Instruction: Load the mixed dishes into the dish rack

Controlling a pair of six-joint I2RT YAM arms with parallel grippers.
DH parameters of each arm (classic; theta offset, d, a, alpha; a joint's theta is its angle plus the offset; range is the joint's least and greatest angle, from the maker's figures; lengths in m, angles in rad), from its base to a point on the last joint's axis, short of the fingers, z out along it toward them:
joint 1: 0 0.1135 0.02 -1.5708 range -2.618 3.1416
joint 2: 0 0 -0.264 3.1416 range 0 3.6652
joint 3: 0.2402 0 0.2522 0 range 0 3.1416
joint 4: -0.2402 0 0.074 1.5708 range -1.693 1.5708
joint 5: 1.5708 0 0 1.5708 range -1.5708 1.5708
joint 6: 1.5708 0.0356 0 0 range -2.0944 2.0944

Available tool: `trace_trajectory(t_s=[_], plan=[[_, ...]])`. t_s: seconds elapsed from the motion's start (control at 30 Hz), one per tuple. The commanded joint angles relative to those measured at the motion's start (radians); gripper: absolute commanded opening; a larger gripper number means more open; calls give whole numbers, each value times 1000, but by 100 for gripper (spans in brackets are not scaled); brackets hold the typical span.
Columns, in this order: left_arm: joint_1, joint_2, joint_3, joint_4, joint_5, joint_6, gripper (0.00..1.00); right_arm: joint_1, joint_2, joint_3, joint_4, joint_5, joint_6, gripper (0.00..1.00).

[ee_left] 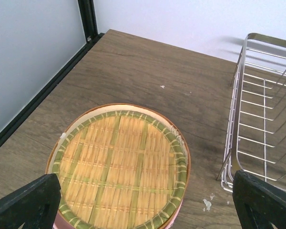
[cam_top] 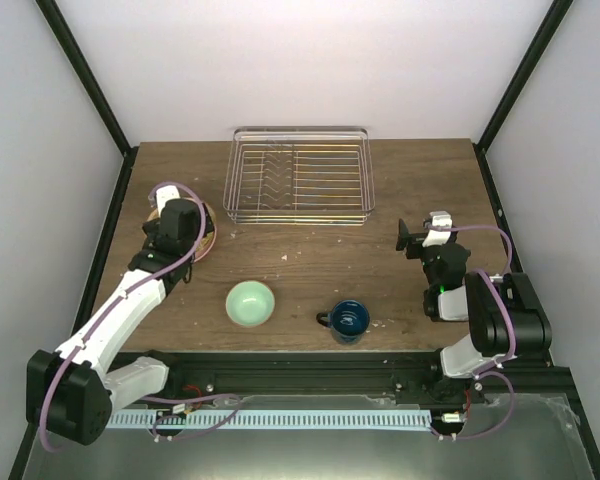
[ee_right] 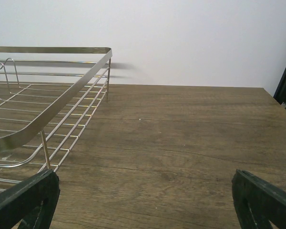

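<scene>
The dish rack point(cam_top: 298, 175) is a silver wire rack at the back middle of the table, with nothing in it; its edge shows in both wrist views point(ee_left: 257, 124) point(ee_right: 47, 109). A stack of plates point(cam_top: 209, 238) lies at the left. Its top plate point(ee_left: 119, 167) has a yellow-green woven pattern, and a pink rim point(ee_left: 180, 210) shows beneath. My left gripper point(ee_left: 145, 205) hovers open over this stack, holding nothing. The mint-green bowl point(cam_top: 250, 303) and the dark blue mug point(cam_top: 348, 320) stand near the front edge. My right gripper point(ee_right: 145, 205) is open over bare wood, right of the rack.
Black frame posts point(cam_top: 85, 80) and white walls close in the table on three sides. Small white specks point(ee_left: 207, 204) lie on the wood between the plates and the rack.
</scene>
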Motion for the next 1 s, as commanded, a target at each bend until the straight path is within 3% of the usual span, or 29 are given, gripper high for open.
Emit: trace_trajectory(t_s=[0.0, 0.13, 0.3, 0.57, 0.73, 0.83, 0.97], plan=[[-8, -11, -30, 45, 7, 25, 100, -11, 2, 8, 31, 14, -10, 100], [-8, -26, -24, 51, 41, 16, 100, -10, 2, 8, 31, 14, -10, 100], [-10, -117, -114, 175, 445, 225, 100, -10, 2, 9, 27, 12, -10, 100], [-10, -161, -112, 119, 386, 229, 100, -7, -43, 45, -63, -8, -30, 100], [-8, -148, -107, 114, 333, 214, 100, 42, -194, 220, -489, 123, 21, 100], [-8, -117, -87, 91, 305, 193, 100, 67, -208, 460, -890, 143, 120, 100], [-8, -86, -70, 79, 296, 164, 100, 111, -73, 868, -1415, 178, 205, 100]])
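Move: The bamboo plate lies about 6 cm ahead of the left hand, 5 cm to its left and some 14 cm below; the green bowl is about 16 cm back and 14 cm right of that hand, the dish rack roughly 19 cm ahead and 29 cm right. From the right hand, the dish rack's middle is some 19 cm ahead and 33 cm left, slightly lower, and the blue mug 20 cm back, 18 cm left. Left hand swings about 5 cm right towards the rack, turning clockwise; right hand rises 10 cm and forward. ##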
